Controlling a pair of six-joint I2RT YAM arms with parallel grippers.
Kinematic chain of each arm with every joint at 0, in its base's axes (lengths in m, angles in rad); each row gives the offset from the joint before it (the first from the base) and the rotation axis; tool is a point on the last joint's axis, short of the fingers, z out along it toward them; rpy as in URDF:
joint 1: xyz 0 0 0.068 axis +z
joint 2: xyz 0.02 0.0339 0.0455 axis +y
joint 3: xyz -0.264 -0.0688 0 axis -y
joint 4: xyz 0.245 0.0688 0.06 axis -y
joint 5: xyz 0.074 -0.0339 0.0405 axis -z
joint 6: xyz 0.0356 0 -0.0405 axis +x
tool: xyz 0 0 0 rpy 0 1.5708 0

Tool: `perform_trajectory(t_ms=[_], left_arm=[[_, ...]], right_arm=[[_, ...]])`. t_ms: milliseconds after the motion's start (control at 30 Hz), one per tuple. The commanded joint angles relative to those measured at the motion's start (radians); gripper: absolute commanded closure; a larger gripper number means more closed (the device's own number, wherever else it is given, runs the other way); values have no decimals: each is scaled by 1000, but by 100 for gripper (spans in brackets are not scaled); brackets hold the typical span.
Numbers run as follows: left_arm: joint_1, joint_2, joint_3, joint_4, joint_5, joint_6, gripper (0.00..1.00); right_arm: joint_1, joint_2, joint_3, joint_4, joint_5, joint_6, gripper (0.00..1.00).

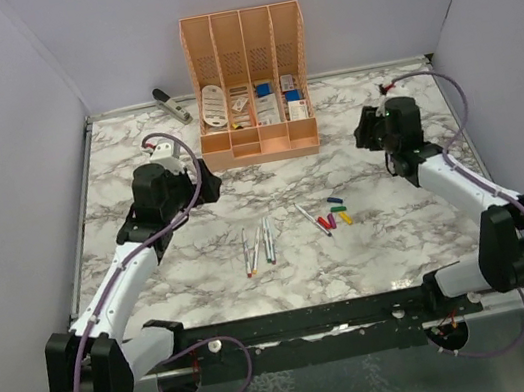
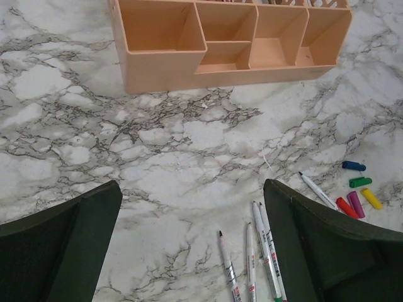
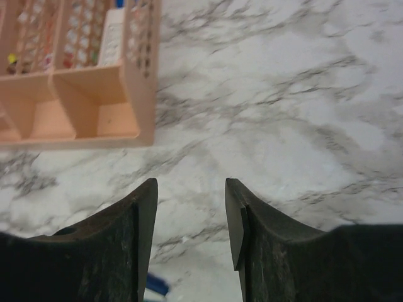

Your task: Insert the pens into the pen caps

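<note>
Several white-grey pens (image 1: 258,244) lie side by side at the table's middle, and one more pen (image 1: 312,219) lies slanted to their right. The same group of pens (image 2: 255,261) shows low in the left wrist view, by the right finger. The pen caps (image 1: 332,214) sit in a small cluster: blue (image 2: 353,166), green (image 2: 360,182), red (image 2: 346,207), purple (image 2: 356,203) and yellow (image 2: 371,198). My left gripper (image 2: 192,184) hangs wide open above bare marble, left of the pens. My right gripper (image 3: 190,184) stands partly open with nothing between its fingers, and a blurred blue cap (image 3: 157,286) shows below it.
A peach desk organizer (image 1: 250,86) with stationery stands at the back centre, and its front compartments (image 2: 164,69) face both grippers. A black-and-silver stapler (image 1: 171,103) lies at the back left. Grey walls close in the table's sides.
</note>
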Motion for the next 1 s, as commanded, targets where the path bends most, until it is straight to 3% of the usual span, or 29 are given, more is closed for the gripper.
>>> perform_trajectory(t_ms=[0,233,433,967], left_arm=[[-4,-65,-39,-2,-17,-34,1],[-4,-100,-52,-43,-74,-44,1],[-3,-121,-53,-116,-222,-77,1],[-3,-262,-93,-214,-455,-121,1]], right_arm=[[237,-57,-23,-121,35,-49,53],[492,-40,-41,-175,31,70,56],[690,104,93,-222,42,64,57],[836,324,300,-239,-51,3,52]])
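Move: The loose row of four pens, still untouched, lies about 31 cm to the left of the right hand, 12 cm back and some 14 cm below. On the table between them are the coloured caps, roughly 12 cm left and 6 cm back of that hand, with the lone pen just beyond the caps, about 17 cm left and 7 cm back. From the left hand the row is around 7 cm right, 5 cm back and 17 cm down. The row of pens is what the right hand sweeps towards: some 30 cm left and 15 cm back, over the caps and lone pen, sinking about 5 cm, turning counter-clockwise about 45 degrees and tipping farther down, its fingers staying half open. The left hand, wide open, clears off to the left by about 7 cm and slightly back, turning counter-clockwise too. ##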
